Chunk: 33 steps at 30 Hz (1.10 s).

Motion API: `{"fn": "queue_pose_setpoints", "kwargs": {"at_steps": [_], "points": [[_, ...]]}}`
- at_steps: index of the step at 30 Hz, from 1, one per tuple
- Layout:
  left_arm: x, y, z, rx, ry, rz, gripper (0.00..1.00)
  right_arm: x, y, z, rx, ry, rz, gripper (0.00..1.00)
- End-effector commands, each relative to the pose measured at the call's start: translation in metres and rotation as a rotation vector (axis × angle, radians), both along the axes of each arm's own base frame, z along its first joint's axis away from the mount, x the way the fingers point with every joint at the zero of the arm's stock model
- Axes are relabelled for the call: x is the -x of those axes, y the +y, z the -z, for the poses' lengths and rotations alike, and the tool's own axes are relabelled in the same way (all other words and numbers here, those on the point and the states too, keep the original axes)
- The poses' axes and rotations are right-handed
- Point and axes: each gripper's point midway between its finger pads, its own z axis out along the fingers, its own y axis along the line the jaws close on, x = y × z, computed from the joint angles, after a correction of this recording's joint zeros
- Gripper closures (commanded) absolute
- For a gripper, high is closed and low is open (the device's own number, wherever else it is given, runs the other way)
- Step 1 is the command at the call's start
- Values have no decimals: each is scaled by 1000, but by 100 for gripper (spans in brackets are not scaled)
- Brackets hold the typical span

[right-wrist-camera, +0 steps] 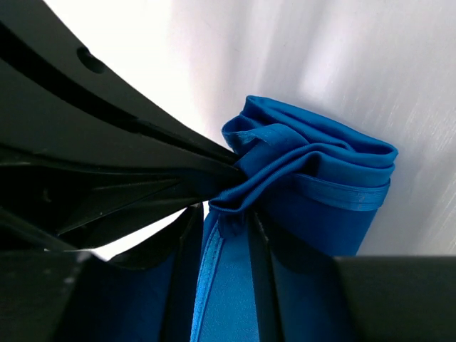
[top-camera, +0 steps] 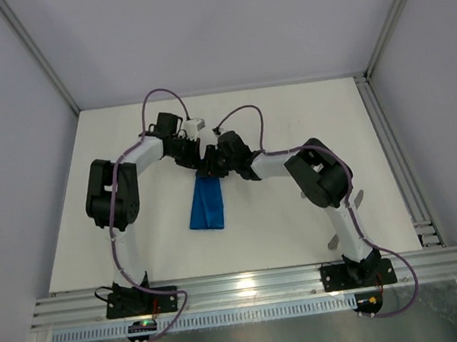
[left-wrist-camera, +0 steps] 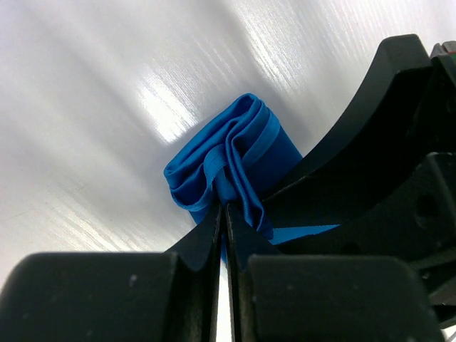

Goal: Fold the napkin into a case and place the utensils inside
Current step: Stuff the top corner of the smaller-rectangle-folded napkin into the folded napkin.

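Note:
The bright blue napkin [top-camera: 207, 205] lies on the white table as a narrow folded strip running toward the near edge. Both grippers meet at its far end. My left gripper [left-wrist-camera: 225, 208] is shut on a bunched fold of the napkin [left-wrist-camera: 242, 149], its jaws almost touching. My right gripper [right-wrist-camera: 224, 217] has its jaws parted, with a hemmed layer of the napkin [right-wrist-camera: 320, 171] hanging loose between them. The other arm's black fingers [right-wrist-camera: 107, 142] press in from the left. The utensils are partly hidden under my right arm.
The white table [top-camera: 301, 229] is bounded by an aluminium rail [top-camera: 250, 284] along the near edge and another rail [top-camera: 402, 176] on the right. Grey walls enclose the cell. Both arm bases stand on the near rail.

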Motion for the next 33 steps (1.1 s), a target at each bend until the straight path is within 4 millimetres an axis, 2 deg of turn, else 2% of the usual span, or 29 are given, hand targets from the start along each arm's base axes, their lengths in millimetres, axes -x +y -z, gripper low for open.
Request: {"fn": "queue_pose_setpoints", "kwargs": {"at_steps": [1, 8, 10, 11, 13, 15, 22, 26, 29, 33], "points": [[31, -15, 1, 31, 102, 54, 97, 0, -5, -8, -11, -17, 24, 63], [29, -15, -6, 37, 74, 48, 97, -9, -16, -12, 6, -43, 81, 64], [27, -14, -6, 38, 69, 43, 97, -13, -16, -11, -2, -45, 99, 70], [28, -14, -7, 49, 76, 39, 98, -15, -16, -10, -5, -42, 101, 80], [26, -14, -8, 57, 78, 34, 98, -18, -15, -9, -18, -37, 113, 92], [26, -13, -9, 67, 84, 29, 98, -21, -16, -6, -19, -29, 127, 96], [37, -19, -15, 116, 113, 67, 98, -35, -25, 0, -20, 10, 229, 96], [37, -20, -19, 119, 102, 83, 98, -41, -24, 2, -33, 35, 275, 96], [37, -19, -23, 118, 98, 82, 98, -42, -30, 2, -61, 51, 333, 96], [36, -14, -18, 87, 100, 73, 97, -46, -35, -1, -95, 58, 348, 96]]}}
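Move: The right fingers already straddle the napkin's crumpled top corner, which sits practically at their pads, level in height and straight ahead by 0 cm. The folded napkin's body lies flat with its middle about 9 cm back, 2 cm to the left and 2 cm lower, its bottom edge some 17 cm back, also 2 cm to the left. From the left hand, which still grips the rim, the corner is roughly 2 cm to the right, neither ahead nor back. The right fingers close on the tucked fold of the top corner, pinching it between both pads, while the hand eases about 1.5 cm to the right, away from the left fingertips, and then a little forward and down, turning some 10 degrees clockwise. The left hand keeps its shut grip on the napkin's rim and stays practically in place. ##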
